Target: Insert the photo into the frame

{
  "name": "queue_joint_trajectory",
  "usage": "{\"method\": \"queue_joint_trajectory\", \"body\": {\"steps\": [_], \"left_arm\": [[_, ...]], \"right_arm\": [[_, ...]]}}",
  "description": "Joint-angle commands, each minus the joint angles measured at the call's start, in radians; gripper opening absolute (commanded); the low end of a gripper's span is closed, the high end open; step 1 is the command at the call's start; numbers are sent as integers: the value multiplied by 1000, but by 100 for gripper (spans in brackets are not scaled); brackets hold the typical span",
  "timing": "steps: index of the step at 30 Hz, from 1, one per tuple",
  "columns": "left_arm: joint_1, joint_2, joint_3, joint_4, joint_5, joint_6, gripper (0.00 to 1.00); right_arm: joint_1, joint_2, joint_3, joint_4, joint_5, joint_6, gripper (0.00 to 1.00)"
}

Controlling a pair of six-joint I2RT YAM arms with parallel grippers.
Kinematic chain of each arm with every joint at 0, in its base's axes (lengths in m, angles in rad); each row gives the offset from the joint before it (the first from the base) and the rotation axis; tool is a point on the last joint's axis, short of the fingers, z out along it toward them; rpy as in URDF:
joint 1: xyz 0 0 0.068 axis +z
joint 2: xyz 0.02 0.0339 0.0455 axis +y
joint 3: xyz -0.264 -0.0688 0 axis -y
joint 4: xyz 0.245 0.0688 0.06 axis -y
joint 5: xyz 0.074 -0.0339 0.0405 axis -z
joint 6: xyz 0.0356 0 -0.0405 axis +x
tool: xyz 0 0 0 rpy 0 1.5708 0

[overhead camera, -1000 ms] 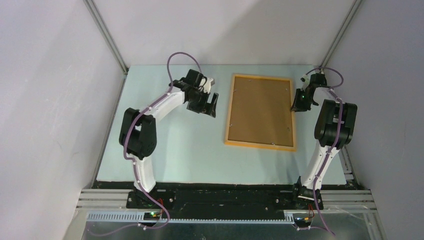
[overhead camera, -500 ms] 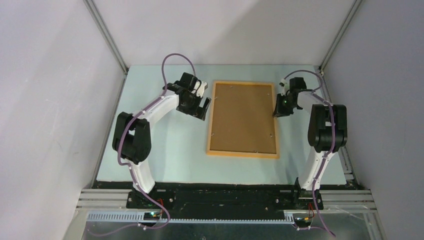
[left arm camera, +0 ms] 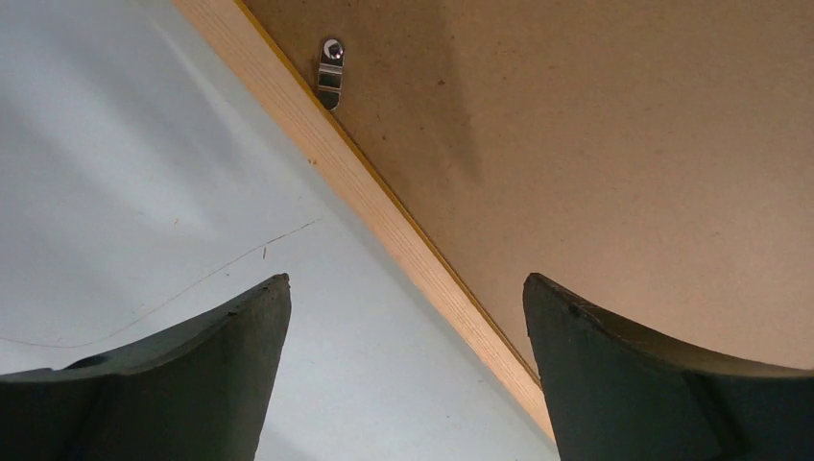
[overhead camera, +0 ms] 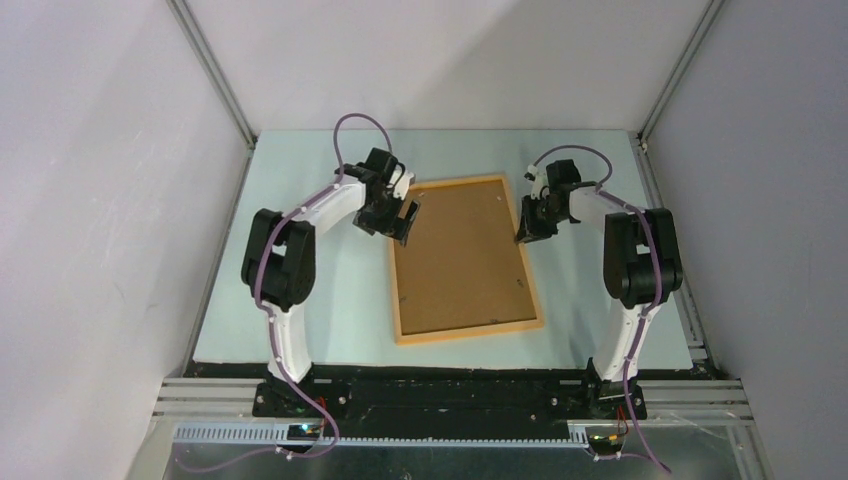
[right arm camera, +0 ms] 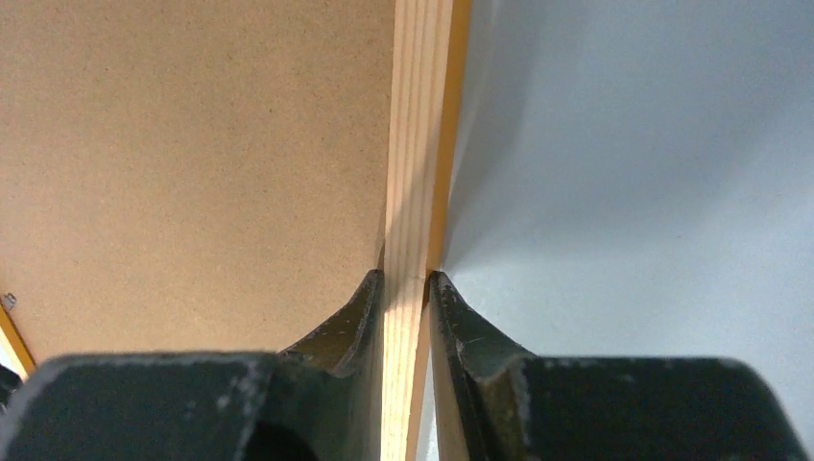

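Note:
The orange-yellow wooden frame lies face down mid-table, turned slightly askew, with its brown backing board facing up. My right gripper is shut on the frame's right rail, one finger over the backing, the other outside the rail. My left gripper hangs open over the frame's far left corner; in the left wrist view the rail runs diagonally between its fingers, untouched. A small metal clip sits on the backing. The photo is out of view.
The pale blue table mat extends left of the frame and in front of it. Grey enclosure walls with aluminium posts close in on the back and sides. The arm bases stand at the near edge.
The right gripper has dragged the frame leftward and toward the middle, rotating it slightly. The left gripper has stayed open beside the frame's left edge, shifting a little.

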State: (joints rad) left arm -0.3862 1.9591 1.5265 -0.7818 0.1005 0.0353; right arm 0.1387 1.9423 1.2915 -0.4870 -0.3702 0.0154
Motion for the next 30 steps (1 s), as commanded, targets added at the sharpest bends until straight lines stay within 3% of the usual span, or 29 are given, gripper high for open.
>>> {"method": "queue_joint_trajectory", "body": {"steps": [1,15,30], "left_arm": [[28,35,45,-19,4,19,94],[54,166,184,-23,19,29,81],[72,255,279,-23,10,22,61]], "right_arm": [[15,-38,-18,-19,-92,14,0],[15,-33,-18,-11,-116,4,0],[-14,-42,-36,-8,-151,3,0]]}}
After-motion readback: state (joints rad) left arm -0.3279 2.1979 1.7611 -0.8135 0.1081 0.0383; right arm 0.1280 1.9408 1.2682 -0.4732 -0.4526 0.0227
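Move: The metal clip on the frame's left bar lies about 6 cm ahead of the left hand, neither left nor right of it and about 4 cm below. The near-left clip sits some 20 cm back of that clip and 2 cm to its right. The middle of the brown backing board is about 3 cm back and 17 cm to the right of the left hand. From the right hand, the first clip is about 31 cm left and 4 cm ahead, level in height. The clip on the frame's left bar is what the left hand closes in on: it dips about 2 cm, then slides forward along the bar, some 5 cm in all, and sinks a little more, fingers narrowing from wide open to roughly two thirds. The right bar stays pinched in the right hand, which eases about 1 cm to the left and back. ##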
